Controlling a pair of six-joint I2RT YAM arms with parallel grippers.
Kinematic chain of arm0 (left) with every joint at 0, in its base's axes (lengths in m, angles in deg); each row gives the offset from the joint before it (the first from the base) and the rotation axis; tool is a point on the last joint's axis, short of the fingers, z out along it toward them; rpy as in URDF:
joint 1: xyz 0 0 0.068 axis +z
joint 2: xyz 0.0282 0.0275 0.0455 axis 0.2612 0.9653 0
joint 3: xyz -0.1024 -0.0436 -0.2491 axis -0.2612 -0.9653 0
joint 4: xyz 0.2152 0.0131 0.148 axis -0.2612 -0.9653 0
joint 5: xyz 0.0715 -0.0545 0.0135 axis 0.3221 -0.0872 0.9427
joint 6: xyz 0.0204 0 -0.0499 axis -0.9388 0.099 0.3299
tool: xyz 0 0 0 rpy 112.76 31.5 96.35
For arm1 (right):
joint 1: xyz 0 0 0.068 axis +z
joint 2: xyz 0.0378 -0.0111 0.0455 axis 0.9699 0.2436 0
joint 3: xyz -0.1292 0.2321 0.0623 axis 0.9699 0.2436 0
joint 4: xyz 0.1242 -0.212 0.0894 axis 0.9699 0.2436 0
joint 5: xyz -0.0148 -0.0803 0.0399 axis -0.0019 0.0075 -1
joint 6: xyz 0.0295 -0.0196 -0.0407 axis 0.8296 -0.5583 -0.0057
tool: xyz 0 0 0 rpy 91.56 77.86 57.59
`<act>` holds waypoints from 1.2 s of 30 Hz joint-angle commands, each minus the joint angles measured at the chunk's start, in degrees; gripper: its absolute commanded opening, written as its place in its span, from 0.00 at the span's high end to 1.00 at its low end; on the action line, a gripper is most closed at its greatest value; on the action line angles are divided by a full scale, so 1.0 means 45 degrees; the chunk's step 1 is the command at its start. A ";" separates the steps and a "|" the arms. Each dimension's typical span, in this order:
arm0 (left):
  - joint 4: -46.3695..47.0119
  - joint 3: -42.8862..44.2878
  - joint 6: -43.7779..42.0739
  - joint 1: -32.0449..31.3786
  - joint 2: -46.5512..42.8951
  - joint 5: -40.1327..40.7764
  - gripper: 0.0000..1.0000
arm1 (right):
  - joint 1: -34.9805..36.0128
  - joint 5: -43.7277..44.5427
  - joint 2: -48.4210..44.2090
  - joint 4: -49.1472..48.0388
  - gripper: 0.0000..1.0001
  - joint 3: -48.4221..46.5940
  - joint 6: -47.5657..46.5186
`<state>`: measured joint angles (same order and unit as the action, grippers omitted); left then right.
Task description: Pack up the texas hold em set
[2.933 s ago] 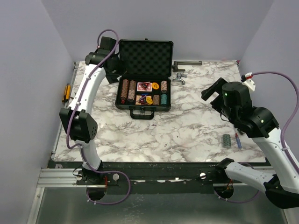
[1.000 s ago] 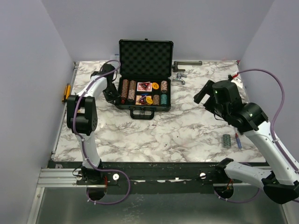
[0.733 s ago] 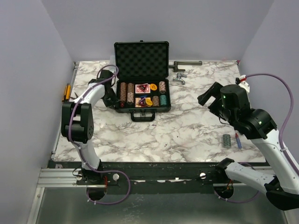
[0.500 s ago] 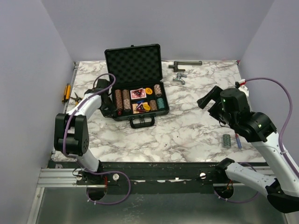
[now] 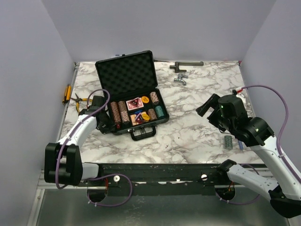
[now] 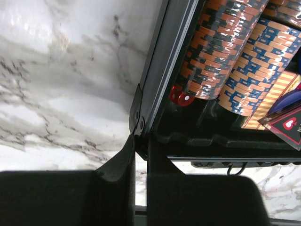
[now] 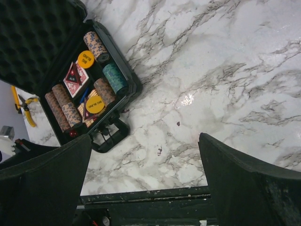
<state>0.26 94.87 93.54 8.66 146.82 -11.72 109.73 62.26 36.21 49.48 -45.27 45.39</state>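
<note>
The black briefcase (image 5: pixel 138 128) of the texas hold em set lies open and skewed at the table's left, with its foam lid (image 5: pixel 126 75) upright. Brown chip stacks (image 6: pixel 221 42), red dice (image 6: pixel 181 97), cards (image 7: pixel 74 75), yellow discs (image 7: pixel 95 104) and a teal stack (image 7: pixel 114 77) sit in it. My left gripper (image 5: pixel 104 126) is shut on the case's near-left corner; in the left wrist view the fingers (image 6: pixel 140 146) pinch its rim (image 6: pixel 160 80). My right gripper (image 5: pixel 207 104) hangs open above bare marble (image 7: pixel 144 136), right of the case. One teal chip stack (image 5: pixel 228 142) lies loose on the table near the right front.
Yellow-handled pliers (image 5: pixel 75 99) lie at the left edge behind my left arm. Metal tools (image 5: pixel 181 77) and a grey bar (image 5: pixel 188 63) rest at the back. A blue pen-like item (image 5: pixel 240 142) lies beside the loose stack. The table's front edge (image 7: pixel 141 195) is well in front of my right gripper.
The case has slid toward the near left and turned, drawn by my left gripper as that arm folded back. My right arm has shifted slightly, still open.
</note>
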 commanded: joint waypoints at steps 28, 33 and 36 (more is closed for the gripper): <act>-0.5655 0.0067 -0.0361 -0.0294 -0.6563 -0.1809 0.23 | 0.0101 -0.0331 0.0241 -0.0183 0.01 0.0989 0.0290; -0.5736 0.2770 -0.1130 -0.0283 -0.6593 -0.1150 0.21 | 0.0101 -0.0398 0.0299 -0.0290 0.01 0.1110 0.0310; -0.5188 0.4223 -0.1618 -0.0279 -0.5882 -0.1152 0.22 | 0.0101 -0.0489 0.0407 -0.0427 0.01 0.1126 0.0331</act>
<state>-24.31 106.06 91.23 7.50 117.66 -18.52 109.73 61.29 37.44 49.08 -40.83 46.66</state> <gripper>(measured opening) 0.788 0.994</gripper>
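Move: The left gripper is already shut on the case's rim at its front left corner; the open case's middle lies about 11 cm ahead and 14 cm to the right, nearly level in height. Its handle is some 16 cm right and 1 cm back, the outer chip row 10 cm ahead and 3 cm right. Bare table runs back some 18 cm to the table's front edge. From the right hand, the case's middle lies roughly 38 cm left, 10 cm ahead and 22 cm below. Keep the left gripper's hold on the case's front left corner and drag it straight back about 9 cm towards the table's front edge, staying low and turning the hand slightly counter-clockwise. Then open the fingers wide, come free of the rim and lift about 14 cm, easing forward again near the end as the fingertips tilt forward. Let the empty, open right hand sink some 3 cm. ##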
